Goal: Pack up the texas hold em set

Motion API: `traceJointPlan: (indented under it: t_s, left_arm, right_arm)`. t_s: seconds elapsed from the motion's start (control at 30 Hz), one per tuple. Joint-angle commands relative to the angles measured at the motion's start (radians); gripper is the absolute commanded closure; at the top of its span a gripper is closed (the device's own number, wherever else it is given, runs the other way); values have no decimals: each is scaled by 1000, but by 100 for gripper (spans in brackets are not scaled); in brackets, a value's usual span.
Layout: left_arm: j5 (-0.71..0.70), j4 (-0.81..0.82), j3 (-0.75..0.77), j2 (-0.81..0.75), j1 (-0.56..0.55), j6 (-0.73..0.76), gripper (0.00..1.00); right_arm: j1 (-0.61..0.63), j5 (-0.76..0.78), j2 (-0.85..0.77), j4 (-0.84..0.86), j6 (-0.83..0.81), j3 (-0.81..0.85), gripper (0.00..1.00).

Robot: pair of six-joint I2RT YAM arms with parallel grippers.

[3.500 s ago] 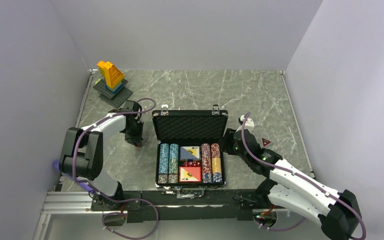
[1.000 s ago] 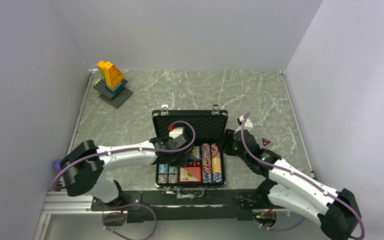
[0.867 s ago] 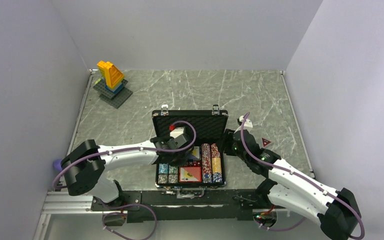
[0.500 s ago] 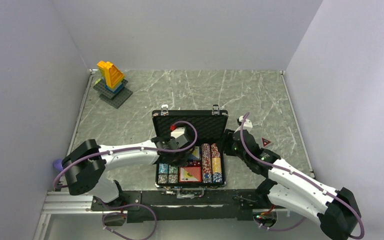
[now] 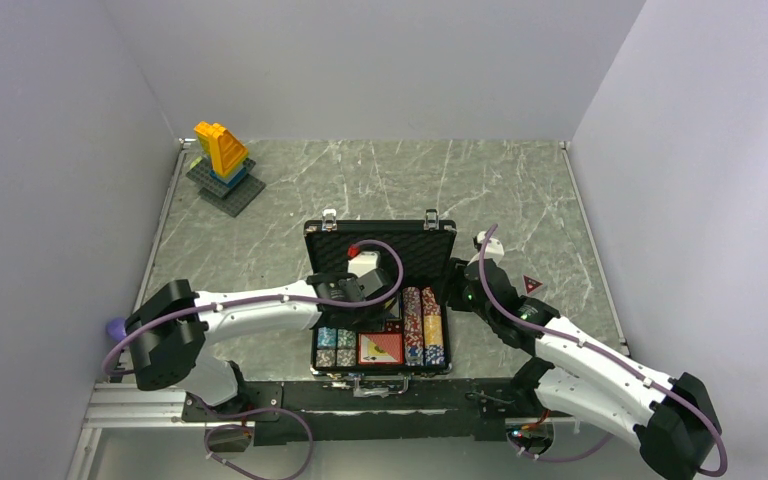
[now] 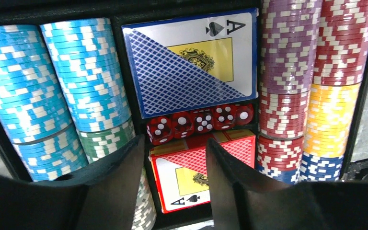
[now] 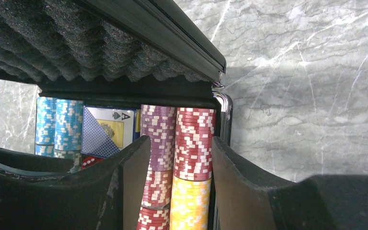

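Observation:
The texas hold em set's black case (image 5: 380, 243) lies open at the table's near middle, its foam-lined lid upright. Inside are rows of striped chips (image 6: 84, 76), a blue card deck (image 6: 191, 62), a red deck (image 6: 201, 167) and a row of red dice (image 6: 199, 120). My left gripper (image 6: 174, 143) hangs open just above the red deck and dice, holding nothing; in the top view the left gripper (image 5: 367, 303) sits over the case's middle. My right gripper (image 7: 178, 143) is open at the case's right rear corner (image 5: 457, 283), above the red and yellow chip rows (image 7: 191, 158).
A yellow-blue toy brick tower (image 5: 222, 155) on a dark baseplate stands at the far left corner. A small red triangular marker (image 5: 532, 284) lies right of the case. The lid's foam (image 7: 76, 48) stands behind the right gripper. Grey walls close in three sides.
The left gripper came from the table left of the case to over its middle and, in the last second, went from shut to open. The right arm stayed put.

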Motion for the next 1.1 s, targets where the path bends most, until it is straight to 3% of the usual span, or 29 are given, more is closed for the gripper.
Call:
traceJointPlan:
  t_s: [0.0, 0.33, 0.43, 0.8, 1.07]
  left_arm:
    - [-67, -26, 18, -39, -6, 33, 43]
    - [-132, -32, -92, -252, 30, 165, 13]
    - [-115, -37, -139, -327, 74, 193, 10]
    - [133, -88, -165, -564, 447, 542, 8]
    - [344, -85, -105, -554, 712, 785, 8]
  right_arm:
    - [-5, 5, -7, 28, -1, 0, 46]
    - [-94, 13, -54, -55, -70, 29, 45]
    - [-156, -13, -89, -79, -96, 26, 45]
    - [-480, -155, -94, -159, -231, 101, 44]
    - [-799, -244, 57, -213, -290, 192, 43]
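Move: The clear disc lies about 32 cm left of the left hand, 6 cm farther out and 5 cm below. Close under that hand are the dice row, centred 3 cm right and level, and the blue deck, 3 cm right and 5 cm ahead. The red triangle is some 20 cm right of the right hand, 6 cm ahead, 8 cm below; the outer chip column sits 2 cm left of that hand and 5 cm back. Left opens wide, moving 17 cm left and up towards clear disc; right sweeps 15 cm right towards triangle. ##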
